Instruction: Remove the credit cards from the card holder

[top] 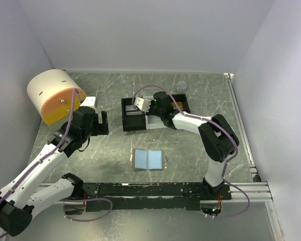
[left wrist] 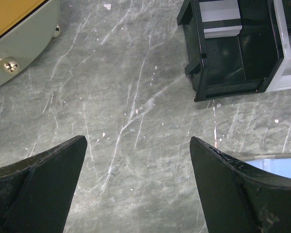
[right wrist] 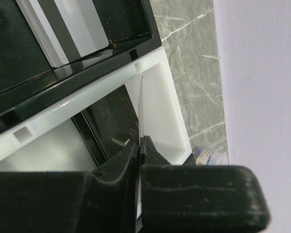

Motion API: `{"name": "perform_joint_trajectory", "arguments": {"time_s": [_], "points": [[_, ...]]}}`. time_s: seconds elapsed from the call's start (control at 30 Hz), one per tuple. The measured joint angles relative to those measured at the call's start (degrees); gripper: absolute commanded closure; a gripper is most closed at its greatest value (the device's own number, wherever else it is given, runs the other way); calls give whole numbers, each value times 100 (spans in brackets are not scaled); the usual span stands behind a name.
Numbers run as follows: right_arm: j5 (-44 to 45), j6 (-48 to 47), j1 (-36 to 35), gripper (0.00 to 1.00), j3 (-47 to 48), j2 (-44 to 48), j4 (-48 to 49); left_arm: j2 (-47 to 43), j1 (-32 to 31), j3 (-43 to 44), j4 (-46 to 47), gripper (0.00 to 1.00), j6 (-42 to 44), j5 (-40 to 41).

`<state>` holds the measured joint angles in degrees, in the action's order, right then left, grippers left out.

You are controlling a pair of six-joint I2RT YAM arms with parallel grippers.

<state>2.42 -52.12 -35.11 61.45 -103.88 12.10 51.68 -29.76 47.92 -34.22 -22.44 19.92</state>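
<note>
The card holder (top: 148, 159) lies open on the table in front of the arms, its pale blue lining up; a corner of it (left wrist: 276, 166) shows in the left wrist view. My right gripper (top: 140, 105) (right wrist: 141, 143) is shut on a thin credit card (right wrist: 140, 107), seen edge-on, over the white compartment of the black-and-white tray (top: 126, 124) (right wrist: 87, 99). A black card (right wrist: 114, 121) lies in that compartment. A pale striped card (right wrist: 72, 29) (left wrist: 222, 17) lies in a black compartment. My left gripper (top: 98, 123) (left wrist: 137, 141) hangs open above bare table, left of the tray (left wrist: 233, 88).
A white cylinder with an orange face (top: 52, 95) (left wrist: 19, 29) stands at the far left. A small clear cup (top: 181, 86) sits behind the tray. Grey walls enclose the table; a black rail (top: 155, 190) runs along its near edge.
</note>
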Motion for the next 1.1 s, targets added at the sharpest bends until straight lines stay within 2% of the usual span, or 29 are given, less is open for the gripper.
{"name": "perform_joint_trajectory", "arguments": {"time_s": [0.47,0.57,0.7,0.93,1.1], "points": [[232,-452,37,100,310,-820,44,0,4,0,-2,0,0,2],[302,-551,48,95,374,-890,52,0,9,0,-2,0,0,4],[354,-638,55,95,474,-951,48,0,20,0,-9,0,0,17],[363,-708,55,86,544,-1054,-22,-22,79,0,-42,0,-4,94],[415,-726,57,67,544,-1067,-7,-39,107,0,-42,0,-4,94]]}}
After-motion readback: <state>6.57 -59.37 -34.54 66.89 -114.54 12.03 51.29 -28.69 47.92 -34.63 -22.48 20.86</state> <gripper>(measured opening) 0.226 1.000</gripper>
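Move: The right hand holds a card above the tray's white middle compartment. The black card stack there, where the card is going, lies about 7 cm below and 1 cm ahead, 1 cm left. The silver cards in the left compartment are about 10 cm left and 2 cm ahead, the gold stack about 9 cm right and 2 cm ahead, both some 7 cm down. From the left hand the black stack is roughly 15 cm ahead, 21 cm right, 16 cm below. The right hand lowers the card about 5 cm, easing forward, into the white middle compartment, then starts opening its fingers. ##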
